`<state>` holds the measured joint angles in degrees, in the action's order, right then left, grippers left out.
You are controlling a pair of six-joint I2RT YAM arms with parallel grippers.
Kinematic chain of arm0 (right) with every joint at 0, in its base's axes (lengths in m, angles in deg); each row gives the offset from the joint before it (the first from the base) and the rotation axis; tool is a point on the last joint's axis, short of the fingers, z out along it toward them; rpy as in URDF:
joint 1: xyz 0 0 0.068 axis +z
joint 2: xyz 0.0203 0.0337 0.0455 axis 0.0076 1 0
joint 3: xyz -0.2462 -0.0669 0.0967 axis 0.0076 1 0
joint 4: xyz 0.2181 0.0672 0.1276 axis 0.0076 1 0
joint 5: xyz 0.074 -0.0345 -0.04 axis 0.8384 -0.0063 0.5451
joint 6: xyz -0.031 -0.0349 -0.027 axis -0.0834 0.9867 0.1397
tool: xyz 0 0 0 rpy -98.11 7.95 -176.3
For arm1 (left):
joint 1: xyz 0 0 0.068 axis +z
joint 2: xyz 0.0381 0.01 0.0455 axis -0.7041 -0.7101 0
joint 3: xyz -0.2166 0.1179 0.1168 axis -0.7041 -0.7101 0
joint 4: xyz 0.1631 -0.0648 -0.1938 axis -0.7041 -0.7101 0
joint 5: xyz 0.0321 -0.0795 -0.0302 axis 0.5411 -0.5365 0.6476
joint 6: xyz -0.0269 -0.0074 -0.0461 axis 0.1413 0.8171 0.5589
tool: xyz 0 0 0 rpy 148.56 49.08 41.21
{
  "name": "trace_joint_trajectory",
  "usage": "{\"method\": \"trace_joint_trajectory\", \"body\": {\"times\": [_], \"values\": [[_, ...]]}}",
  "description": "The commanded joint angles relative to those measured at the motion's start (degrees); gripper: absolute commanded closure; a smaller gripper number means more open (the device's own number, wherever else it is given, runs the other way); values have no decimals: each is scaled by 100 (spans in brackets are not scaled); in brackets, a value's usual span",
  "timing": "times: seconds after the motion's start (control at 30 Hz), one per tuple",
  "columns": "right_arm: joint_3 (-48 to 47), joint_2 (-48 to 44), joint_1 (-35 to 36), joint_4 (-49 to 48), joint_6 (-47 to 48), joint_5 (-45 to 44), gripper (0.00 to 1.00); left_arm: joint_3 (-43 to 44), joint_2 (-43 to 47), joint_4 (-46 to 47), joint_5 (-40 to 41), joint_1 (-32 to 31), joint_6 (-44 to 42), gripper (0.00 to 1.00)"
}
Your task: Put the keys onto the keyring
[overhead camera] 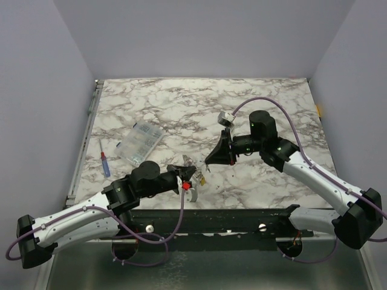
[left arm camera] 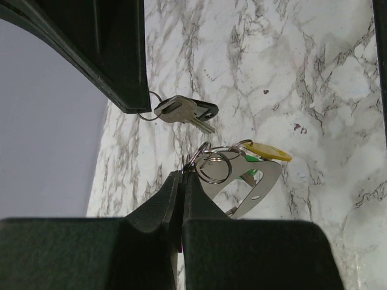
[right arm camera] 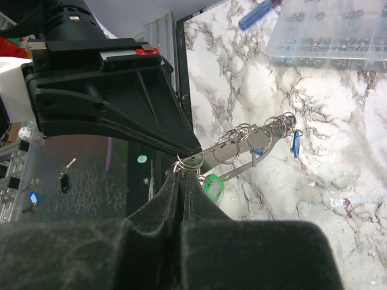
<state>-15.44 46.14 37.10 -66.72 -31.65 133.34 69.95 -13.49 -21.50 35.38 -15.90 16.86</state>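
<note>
The keyring (left arm camera: 266,184) is a flat silvery oval loop strung with several small split rings, hanging above the marble. My left gripper (left arm camera: 182,174) is shut on the rings at its near end. A yellow key head (left arm camera: 269,151) and a green one (left arm camera: 248,174) hang from it; the right wrist view shows the keyring (right arm camera: 242,147), a green tag (right arm camera: 213,185) and a blue key (right arm camera: 295,144). My right gripper (right arm camera: 182,173) is shut on a small ring close to the keyring's end. That ring carries a silver key with a dark head (left arm camera: 181,109). The two grippers (overhead camera: 193,176) (overhead camera: 209,161) nearly touch.
A clear compartment box (overhead camera: 140,143) lies on the marble table (overhead camera: 272,103) at the left, with a blue-handled screwdriver (overhead camera: 105,164) beside it near the left edge. The black rail of the arm bases (overhead camera: 230,219) runs along the near edge.
</note>
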Motion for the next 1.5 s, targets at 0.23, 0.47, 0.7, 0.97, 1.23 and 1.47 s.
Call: {"method": "trace_joint_trajectory", "body": {"times": [0.23, 0.47, 0.7, 0.97, 1.23, 1.47], "values": [[-307, 176, 45, 552, 335, 167, 99, -214, 344, -6, 220, -164, -1760, 100], [-418, 265, 125, 635, 404, 293, 99, -486, 678, 43, 96, -176, -2361, 100], [-470, 328, 246, 666, 428, 345, 100, -755, 1041, 448, -9, -174, -2267, 100], [-360, 271, 372, 232, 228, 185, 99, -815, 1100, 1150, -32, -174, -1253, 100], [-213, 220, 528, -513, -192, 69, 99, -912, 1116, 2332, 218, -174, 814, 100], [-339, 406, 963, -509, -160, -195, 99, -930, 1021, 2663, 594, -174, 1649, 100]]}}
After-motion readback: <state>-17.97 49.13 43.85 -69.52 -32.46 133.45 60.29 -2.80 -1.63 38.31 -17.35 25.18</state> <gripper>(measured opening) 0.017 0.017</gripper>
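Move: The right hand already holds a small ring of keys; the keyring's rings, pinched in the left fingertips, lie about 4 cm to its left, 3 cm back and 3 cm below. The yellow key on the keyring hangs some 2 cm left, 5 cm back and 6 cm below; the parts box is roughly 25 cm left, 9 cm farther out and 13 cm lower. From the left hand, the held keys lie about 4 cm right, 3 cm ahead and 2 cm above. Right hand carries its keys 4 cm left and back towards the keyring, which the left raises 5 cm. ##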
